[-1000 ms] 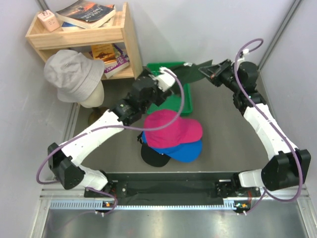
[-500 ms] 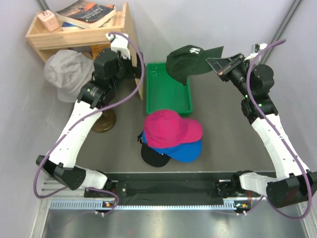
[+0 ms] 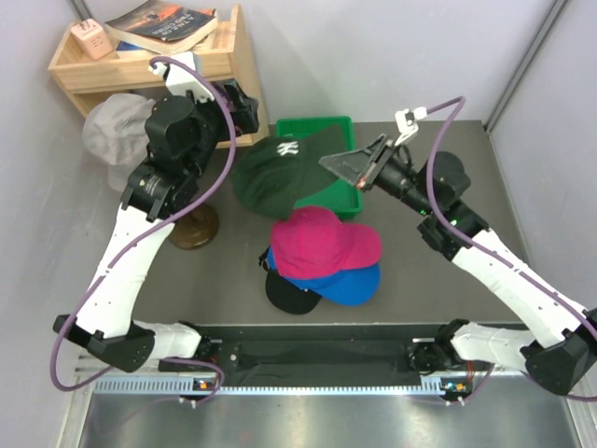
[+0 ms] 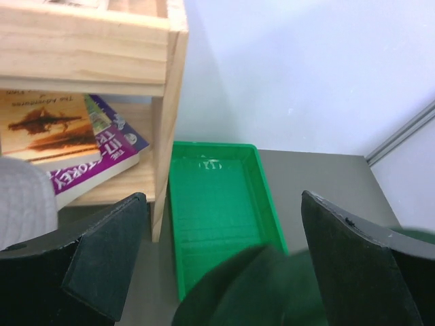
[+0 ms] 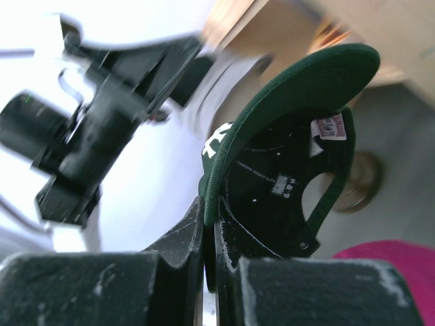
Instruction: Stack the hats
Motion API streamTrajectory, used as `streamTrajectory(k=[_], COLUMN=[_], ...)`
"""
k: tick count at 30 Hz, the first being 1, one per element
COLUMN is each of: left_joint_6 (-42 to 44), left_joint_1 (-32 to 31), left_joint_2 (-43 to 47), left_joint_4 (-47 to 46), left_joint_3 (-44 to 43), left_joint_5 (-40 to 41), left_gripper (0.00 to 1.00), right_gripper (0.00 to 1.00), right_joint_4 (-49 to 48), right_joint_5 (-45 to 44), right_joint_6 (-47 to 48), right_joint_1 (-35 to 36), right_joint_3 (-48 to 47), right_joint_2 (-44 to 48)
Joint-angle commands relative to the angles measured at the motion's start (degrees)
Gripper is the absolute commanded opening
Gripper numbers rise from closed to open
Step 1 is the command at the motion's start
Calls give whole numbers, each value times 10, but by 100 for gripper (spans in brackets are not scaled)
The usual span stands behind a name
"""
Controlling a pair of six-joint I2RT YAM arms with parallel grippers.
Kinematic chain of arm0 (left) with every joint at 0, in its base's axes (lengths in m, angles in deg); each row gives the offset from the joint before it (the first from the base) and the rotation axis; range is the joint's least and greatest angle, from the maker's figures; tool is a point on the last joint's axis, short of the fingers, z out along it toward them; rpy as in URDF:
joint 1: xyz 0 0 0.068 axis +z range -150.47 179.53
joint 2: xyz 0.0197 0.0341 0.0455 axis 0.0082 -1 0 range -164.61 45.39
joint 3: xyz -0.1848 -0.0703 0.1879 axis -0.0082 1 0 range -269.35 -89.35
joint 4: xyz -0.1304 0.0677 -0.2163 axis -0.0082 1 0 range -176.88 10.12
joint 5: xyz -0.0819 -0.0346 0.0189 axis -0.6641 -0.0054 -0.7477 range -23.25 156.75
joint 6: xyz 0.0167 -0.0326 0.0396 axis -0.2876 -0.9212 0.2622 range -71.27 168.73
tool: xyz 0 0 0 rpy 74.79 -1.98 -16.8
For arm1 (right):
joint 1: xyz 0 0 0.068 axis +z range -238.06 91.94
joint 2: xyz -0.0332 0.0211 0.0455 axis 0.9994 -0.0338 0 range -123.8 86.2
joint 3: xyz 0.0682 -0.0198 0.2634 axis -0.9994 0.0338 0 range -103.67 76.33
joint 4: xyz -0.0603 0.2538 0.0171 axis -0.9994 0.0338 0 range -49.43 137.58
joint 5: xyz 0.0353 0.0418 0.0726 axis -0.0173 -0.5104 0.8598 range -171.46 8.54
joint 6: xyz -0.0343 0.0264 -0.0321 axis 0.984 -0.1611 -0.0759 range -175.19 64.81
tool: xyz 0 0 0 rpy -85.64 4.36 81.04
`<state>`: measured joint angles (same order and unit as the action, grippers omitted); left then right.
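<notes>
My right gripper [image 3: 338,162] is shut on the brim of the dark green cap [image 3: 275,173] and holds it in the air over the front of the green tray [image 3: 317,125], just behind the stack. In the right wrist view the brim is pinched edge-on in the gripper [image 5: 211,217], and the cap's [image 5: 285,176] dark inside faces the camera. The stack has the magenta cap [image 3: 322,243] on top, the blue cap [image 3: 353,285] under it and the black cap [image 3: 284,297] lowest. My left gripper [image 3: 238,107] is raised near the shelf, open [image 4: 222,197] and holding nothing.
A wooden shelf [image 3: 159,65] with books [image 4: 68,149] stands at the back left. In front of it a grey bucket hat [image 3: 112,140] sits on a stand with a round base [image 3: 194,229]. The left arm crosses above that hat. Grey walls close in the table.
The right arm lifted the dark green cap out of the tray and swung it left and up toward the stack. The left arm pulled back from the tray toward the shelf, still open.
</notes>
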<state>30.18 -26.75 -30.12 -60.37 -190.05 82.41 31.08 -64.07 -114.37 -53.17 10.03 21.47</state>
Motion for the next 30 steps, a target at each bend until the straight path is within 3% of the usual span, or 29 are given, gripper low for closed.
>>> streamTrajectory(k=[1,4,9,14,19,30], left_joint_6=[-22,-32,-40,-34,-40,-46], left_joint_1=[3,3,3,3,3,3], left_joint_2=[46,85,129,149,147,145], left_joint_4=[-52,-78,-69,-50,-40,-8], left_joint_3=[36,82,133,135,136,160], left_joint_5=[25,31,38,46,32,27], left_gripper=[99,99,99,99,99,99], right_gripper=[0,0,0,0,0,0], right_joint_4=[-99,-127,-291,-306,-388,-422], right_joint_5=[-4,0,9,9,-3,19], right_joint_6=[-1,-8,-85,-73,-119,-153], right_joint_1=[76,119,129,128,96,-5], right_joint_3=[17,50,194,259,348,451], right_joint_2=[29,30,55,75,108,154])
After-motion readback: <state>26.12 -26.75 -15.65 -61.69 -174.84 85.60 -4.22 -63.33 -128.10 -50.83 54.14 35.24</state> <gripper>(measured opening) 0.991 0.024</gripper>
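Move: Your right hand still grips the dark green cap by its brim. The pink cap topping the stack lies some 6 cm back, 4 cm left and 18 cm below; the blue cap under it is about 9 cm back and 3 cm left, and the black brim pokes out roughly 16 cm back and 8 cm left. The green bin's middle is some 19 cm ahead, level sideways. From the empty left hand, the pink cap lies around 17 cm back, 15 cm right, 22 cm below. Keep the brim pinched and lower the green cap onto the pink one: swing the right hand back about 8 cm and left first, then sink it roughly 14 cm in all, easing back to the right late in the descent. Bring the left gripper back and a little left, about 5 cm, its fingers staying wide open. ##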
